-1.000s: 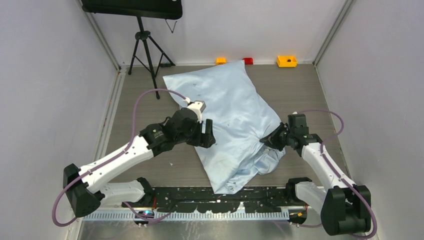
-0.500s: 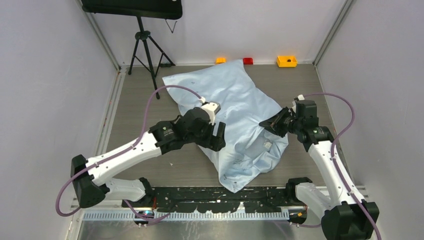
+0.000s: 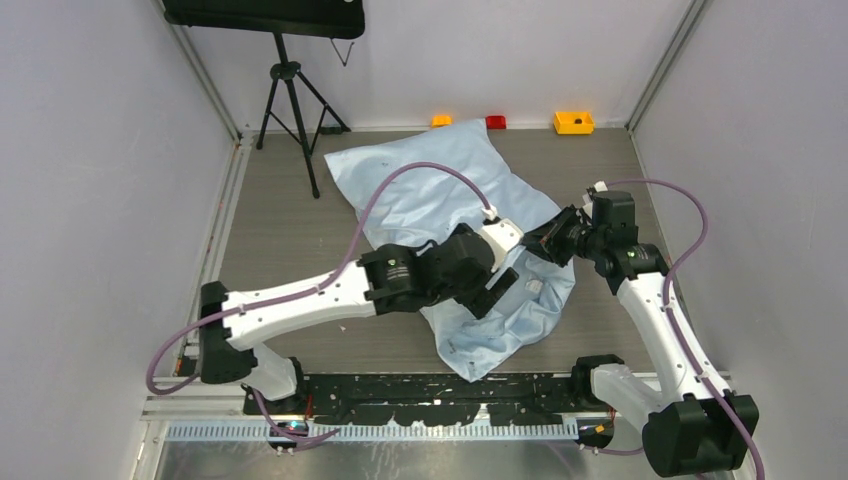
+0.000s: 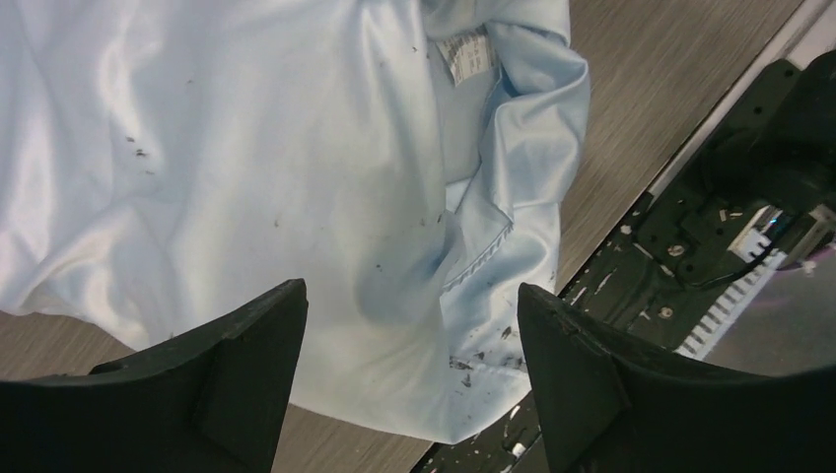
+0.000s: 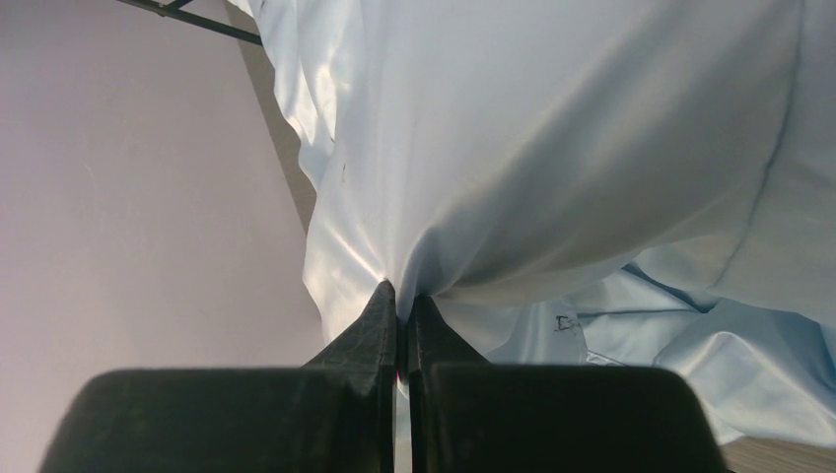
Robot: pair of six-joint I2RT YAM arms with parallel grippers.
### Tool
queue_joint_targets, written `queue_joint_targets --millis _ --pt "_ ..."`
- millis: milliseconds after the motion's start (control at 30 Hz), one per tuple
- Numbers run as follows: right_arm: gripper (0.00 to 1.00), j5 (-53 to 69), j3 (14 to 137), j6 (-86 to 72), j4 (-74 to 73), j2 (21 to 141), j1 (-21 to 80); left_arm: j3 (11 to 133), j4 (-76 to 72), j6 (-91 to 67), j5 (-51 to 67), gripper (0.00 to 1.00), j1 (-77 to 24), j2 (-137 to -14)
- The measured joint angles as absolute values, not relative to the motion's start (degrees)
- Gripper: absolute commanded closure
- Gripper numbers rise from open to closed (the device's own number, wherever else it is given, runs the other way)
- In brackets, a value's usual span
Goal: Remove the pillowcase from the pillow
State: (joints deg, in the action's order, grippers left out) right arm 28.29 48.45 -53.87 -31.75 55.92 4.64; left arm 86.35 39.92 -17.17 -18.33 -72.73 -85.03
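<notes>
The light-blue pillowcase (image 3: 430,205) lies slantwise across the table, its rumpled open end near the front rail. The pillow is hidden; only blue fabric shows. My left gripper (image 3: 497,292) hovers open over the near right part of the pillowcase (image 4: 246,148), its wide-apart fingers framing a stitched hem fold (image 4: 478,261) with nothing between them. A white label (image 4: 463,54) shows beyond. At the right edge, my right gripper (image 3: 545,245) is shut on a pinch of the pillowcase (image 5: 552,148). In the right wrist view the gripper (image 5: 402,296) has cloth pulled taut from its tips.
A black tripod (image 3: 290,100) stands at the back left. Small orange (image 3: 441,121), red (image 3: 495,121) and yellow (image 3: 574,122) bins line the back wall. The black mounting rail (image 3: 430,395) runs along the near edge, just below the pillowcase corner. Walls close in on both sides.
My left arm has swung a little to the right over the pillowcase. The right gripper rose and moved back, still pinching fabric.
</notes>
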Motion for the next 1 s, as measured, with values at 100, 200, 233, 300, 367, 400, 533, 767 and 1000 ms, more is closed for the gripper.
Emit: queue_joint_targets --millis 100,200,233,300,367,400,533,767,1000 --pt "0.97 28.42 48.45 -54.17 -31.70 55.92 4.64 87.29 41.01 -15.99 -19.38 0.22 -73.28 -88.99" --pt "0.96 28.51 48.45 -54.22 -31.73 55.92 4.64 87.29 41.95 -15.86 -20.08 0.32 -72.69 -91.42" --pt "0.96 28.56 48.45 -54.24 -31.70 55.92 4.64 87.29 42.13 -15.90 -19.77 0.38 -72.20 -92.05" --pt "0.94 28.64 48.45 -54.24 -31.70 55.92 4.64 87.29 42.52 -16.19 -19.14 0.60 -70.98 -92.79" --pt "0.90 28.64 48.45 -54.22 -31.73 55.92 4.64 87.31 42.98 -16.82 -18.63 0.89 -69.45 -93.08" --pt "0.85 28.64 48.45 -54.19 -31.73 55.92 4.64 87.31 43.22 -17.10 -18.31 0.99 -68.75 -93.10" --pt "0.38 28.97 48.45 -53.98 -31.59 55.92 4.64 87.64 43.94 -17.69 -17.21 1.00 -66.92 -93.10" --pt "0.22 30.59 47.46 -52.45 -30.30 55.27 4.64 88.12 43.72 -18.48 -12.75 1.00 -64.27 -92.01" --pt "0.14 32.10 44.73 -50.39 -31.18 51.81 4.64 87.81 41.23 -22.06 -5.41 1.00 -55.00 -87.37"
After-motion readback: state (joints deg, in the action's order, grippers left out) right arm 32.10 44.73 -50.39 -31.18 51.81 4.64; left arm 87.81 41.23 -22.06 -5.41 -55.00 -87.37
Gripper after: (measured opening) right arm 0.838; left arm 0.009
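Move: The raised pillowcase cloth the left hand goes for is about 4 cm ahead, 1 cm left and 6 cm below it. The fold still pinched by the right hand stands roughly 8 cm ahead, 5 cm right and 5 cm below the left hand, the white label about 3 cm ahead, 9 cm right and 17 cm down. From the right hand, its fold is right at the fingertips, and the left hand's cloth some 5 cm back, 6 cm left and 1 cm down. The open left hand sinks nearly 6 cm onto the raised cloth, easing forward as it goes down, and shuts its fingers to pinch it, then carries the pinched cloth forward, up and a little to the left by some 4 cm each forward and up, the wrist turning about 15 degrees in all, counter-clockwise and tipping down. The right hand holds its fold still until the left has closed, then opens wide, lets go and draws back about 2 cm with its fingers staying open. ##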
